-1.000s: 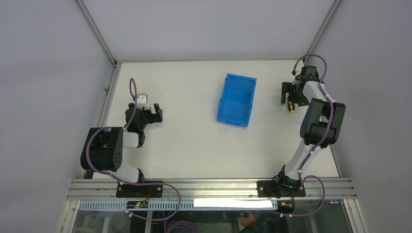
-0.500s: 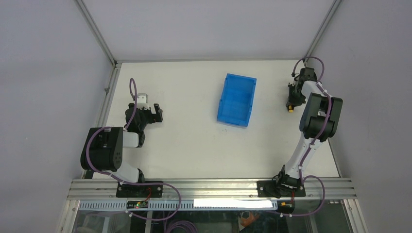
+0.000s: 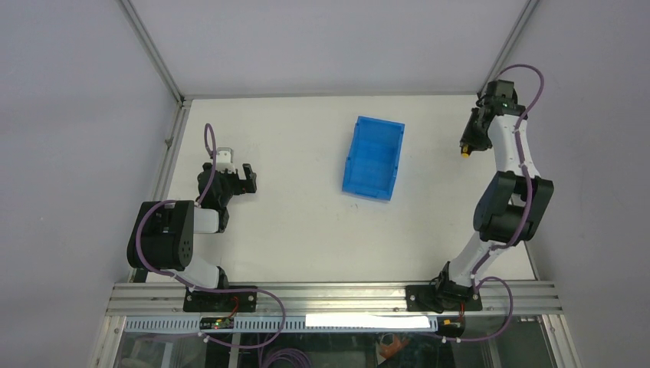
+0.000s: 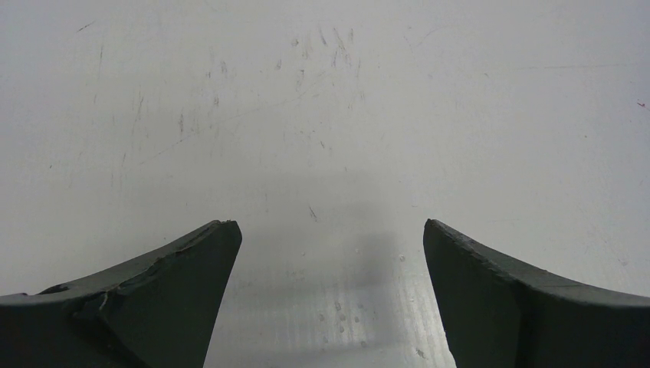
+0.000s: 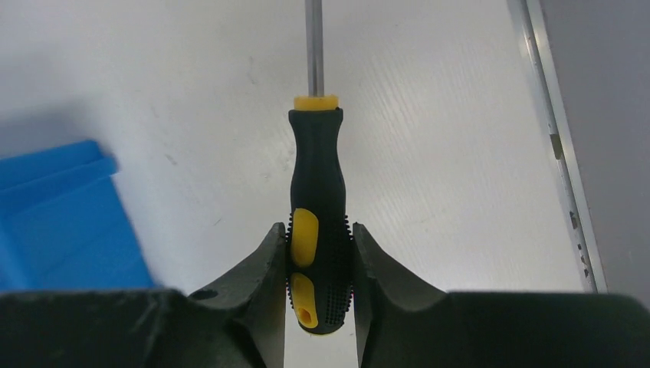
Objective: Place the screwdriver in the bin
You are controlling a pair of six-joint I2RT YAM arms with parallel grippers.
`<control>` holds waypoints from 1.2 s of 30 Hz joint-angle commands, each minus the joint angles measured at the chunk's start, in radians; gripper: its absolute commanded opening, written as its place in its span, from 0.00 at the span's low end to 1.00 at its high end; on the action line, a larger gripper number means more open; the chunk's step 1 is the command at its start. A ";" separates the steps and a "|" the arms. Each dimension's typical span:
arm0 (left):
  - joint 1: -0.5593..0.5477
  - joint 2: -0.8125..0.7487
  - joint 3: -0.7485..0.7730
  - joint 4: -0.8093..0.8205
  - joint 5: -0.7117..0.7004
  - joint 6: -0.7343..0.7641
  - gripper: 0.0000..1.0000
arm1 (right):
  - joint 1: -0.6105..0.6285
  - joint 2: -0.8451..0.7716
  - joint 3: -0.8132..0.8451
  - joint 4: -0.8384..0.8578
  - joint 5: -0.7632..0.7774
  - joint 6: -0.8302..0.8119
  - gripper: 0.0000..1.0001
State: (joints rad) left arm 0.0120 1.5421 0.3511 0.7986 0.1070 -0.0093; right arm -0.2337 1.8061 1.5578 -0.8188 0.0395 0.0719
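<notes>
My right gripper (image 5: 318, 245) is shut on the screwdriver (image 5: 316, 199), gripping the lower part of its black-and-yellow handle; the thin shaft points away from the camera. In the top view the right gripper (image 3: 467, 144) holds the screwdriver (image 3: 465, 152) above the table at the far right. The blue bin (image 3: 374, 157) stands at the table's middle, to the left of the gripper; a corner of it shows in the right wrist view (image 5: 61, 222). My left gripper (image 4: 326, 253) is open and empty over bare table, at the left in the top view (image 3: 247, 175).
The white table (image 3: 306, 222) is walled by grey panels. An aluminium frame rail (image 5: 556, 138) runs along the right edge close to the right gripper. Both arm bases sit at the near edge.
My right gripper has closed on the screwdriver and lifted it off the table, moving up and toward the far right corner. The left arm has not moved.
</notes>
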 commanded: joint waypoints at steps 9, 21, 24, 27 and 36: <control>-0.009 -0.035 0.019 0.031 0.016 -0.011 0.99 | 0.367 -0.289 0.106 -0.160 0.190 0.285 0.00; -0.009 -0.035 0.019 0.031 0.016 -0.011 0.99 | 0.684 -0.198 0.054 -0.019 0.287 0.432 0.00; -0.009 -0.035 0.019 0.031 0.017 -0.011 0.99 | 0.722 -0.165 0.004 0.034 0.301 0.451 0.00; -0.009 -0.034 0.019 0.031 0.016 -0.011 0.99 | 0.754 -0.139 -0.051 0.090 0.295 0.445 0.00; -0.009 -0.035 0.019 0.031 0.016 -0.011 0.99 | 0.781 -0.029 -0.152 0.191 0.311 0.499 0.00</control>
State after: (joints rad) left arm 0.0120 1.5421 0.3511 0.7986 0.1070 -0.0093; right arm 0.5476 1.7515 1.4113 -0.7288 0.3099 0.5274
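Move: I already hold the screwdriver by its handle in my right hand, clear of the table. The blue bin's middle is roughly 26 cm to that hand's left, some 4 cm farther ahead and about 9 cm lower; the table's right-hand rail runs about 14 cm to its right, level with it fore and aft and 12 cm below. From my idle left hand the bin lies some 46 cm to the right and 6 cm ahead, about level in height. I carry the screwdriver in a high arc with my right hand: about 28 cm to the left towards the bin, first rising some 11 cm, then sinking as far again over the bin's near half. On the way the hand draws back a few centimetres and turns about 15 degrees counter-clockwise, fingers keeping their pinch on the handle. ##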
